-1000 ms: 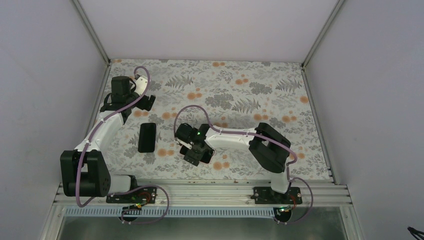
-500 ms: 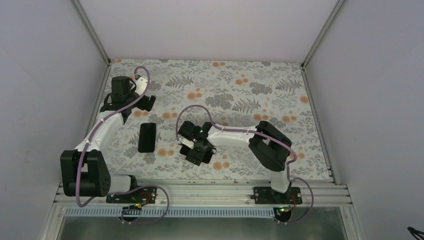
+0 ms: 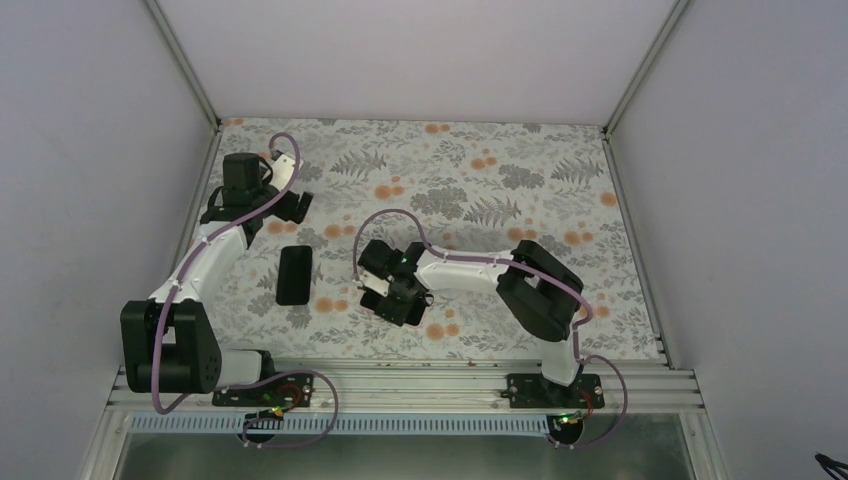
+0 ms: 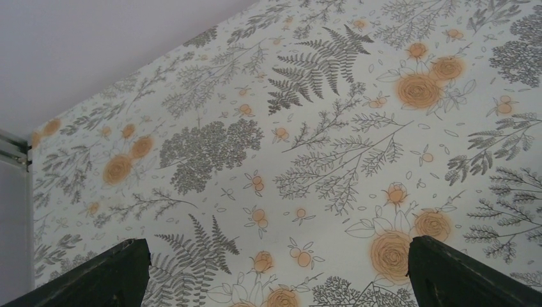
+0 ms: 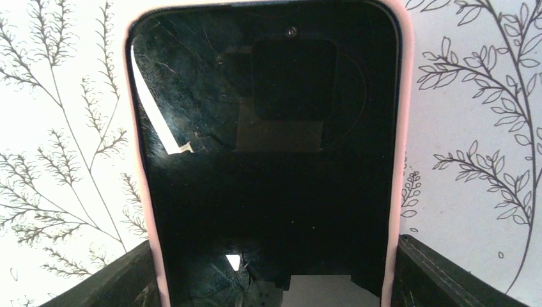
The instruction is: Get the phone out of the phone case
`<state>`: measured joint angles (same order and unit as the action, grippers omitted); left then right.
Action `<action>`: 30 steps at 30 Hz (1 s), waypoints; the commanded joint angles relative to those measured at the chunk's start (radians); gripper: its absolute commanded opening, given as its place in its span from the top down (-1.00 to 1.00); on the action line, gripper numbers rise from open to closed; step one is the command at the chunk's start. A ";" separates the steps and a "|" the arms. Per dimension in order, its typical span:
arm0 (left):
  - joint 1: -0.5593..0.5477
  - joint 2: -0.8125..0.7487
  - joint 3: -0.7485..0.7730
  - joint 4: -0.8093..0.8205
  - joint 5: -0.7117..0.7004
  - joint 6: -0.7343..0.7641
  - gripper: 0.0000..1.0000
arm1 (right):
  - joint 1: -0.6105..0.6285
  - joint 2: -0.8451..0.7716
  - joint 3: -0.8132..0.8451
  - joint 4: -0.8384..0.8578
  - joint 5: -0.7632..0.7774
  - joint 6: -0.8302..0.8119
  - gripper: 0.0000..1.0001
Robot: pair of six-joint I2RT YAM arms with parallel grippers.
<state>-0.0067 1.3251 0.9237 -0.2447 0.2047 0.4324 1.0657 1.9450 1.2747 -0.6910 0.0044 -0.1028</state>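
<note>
The phone (image 5: 268, 160) lies screen up on the floral tablecloth, its dark glass framed by the pale pink phone case (image 5: 401, 128). My right gripper (image 5: 275, 275) straddles its middle. One finger (image 5: 128, 281) lies against the case's left edge and the other against its right edge, with no gap showing. From above, the right gripper (image 3: 397, 298) covers most of the phone (image 3: 405, 314) at the table's front middle. My left gripper (image 3: 290, 205) hovers at the far left, open. In the left wrist view only cloth lies between the left gripper's (image 4: 275, 281) fingers.
A black flat rectangular slab (image 3: 294, 275) lies on the cloth between the two grippers, left of the phone. The left wall rail (image 4: 13, 148) runs close behind the left gripper. The metal base rail (image 3: 400, 385) borders the table's near edge.
My right gripper has crept slightly away from the near edge over the phone, and its fingers have drawn in against the case's sides. The left arm has stayed still.
</note>
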 commanded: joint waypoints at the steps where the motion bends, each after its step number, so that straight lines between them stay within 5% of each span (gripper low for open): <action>1: 0.002 0.015 0.010 -0.034 0.056 0.020 -1.00 | 0.000 0.040 -0.029 0.007 0.041 0.000 -0.32; 6: 0.002 0.021 0.041 -0.107 0.103 0.038 -1.00 | -0.001 0.004 -0.026 0.025 0.102 -0.001 -0.26; 14: -0.015 0.174 0.224 -0.371 0.478 0.066 -1.00 | -0.010 -0.043 0.020 0.022 0.182 -0.013 -0.28; 22: -0.027 0.363 0.315 -0.526 0.707 0.106 -1.00 | -0.059 -0.093 0.072 0.007 0.208 -0.026 -0.28; 30: -0.073 0.496 0.381 -0.586 0.791 0.122 -1.00 | -0.086 -0.103 0.146 0.000 0.241 -0.048 -0.29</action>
<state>-0.0475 1.7802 1.2480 -0.7803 0.9031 0.5243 0.9844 1.8797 1.3598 -0.7094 0.2024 -0.1303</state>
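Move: The phone in its pink case lies flat on the table between the right fingers, its middle within about a centimetre of that hand point. A black slab lies some 22 cm to the right hand's left and 9 cm farther out. From the raised, open left hand the cased phone is roughly 20 cm back, 25 cm right and 17 cm below; the black slab is about 11 cm back, 3 cm right and 18 cm below. Forward about 7 cm and up some 5 cm, after a still start, goes the right hand, climbing mostly late, keeping its pinch on the cased phone's long sides and tilting its fingertips forward. The open left hand comes about 11 cm right towards the phone, also sinking and drawing back, its fingers swinging clockwise and tipping further down. ##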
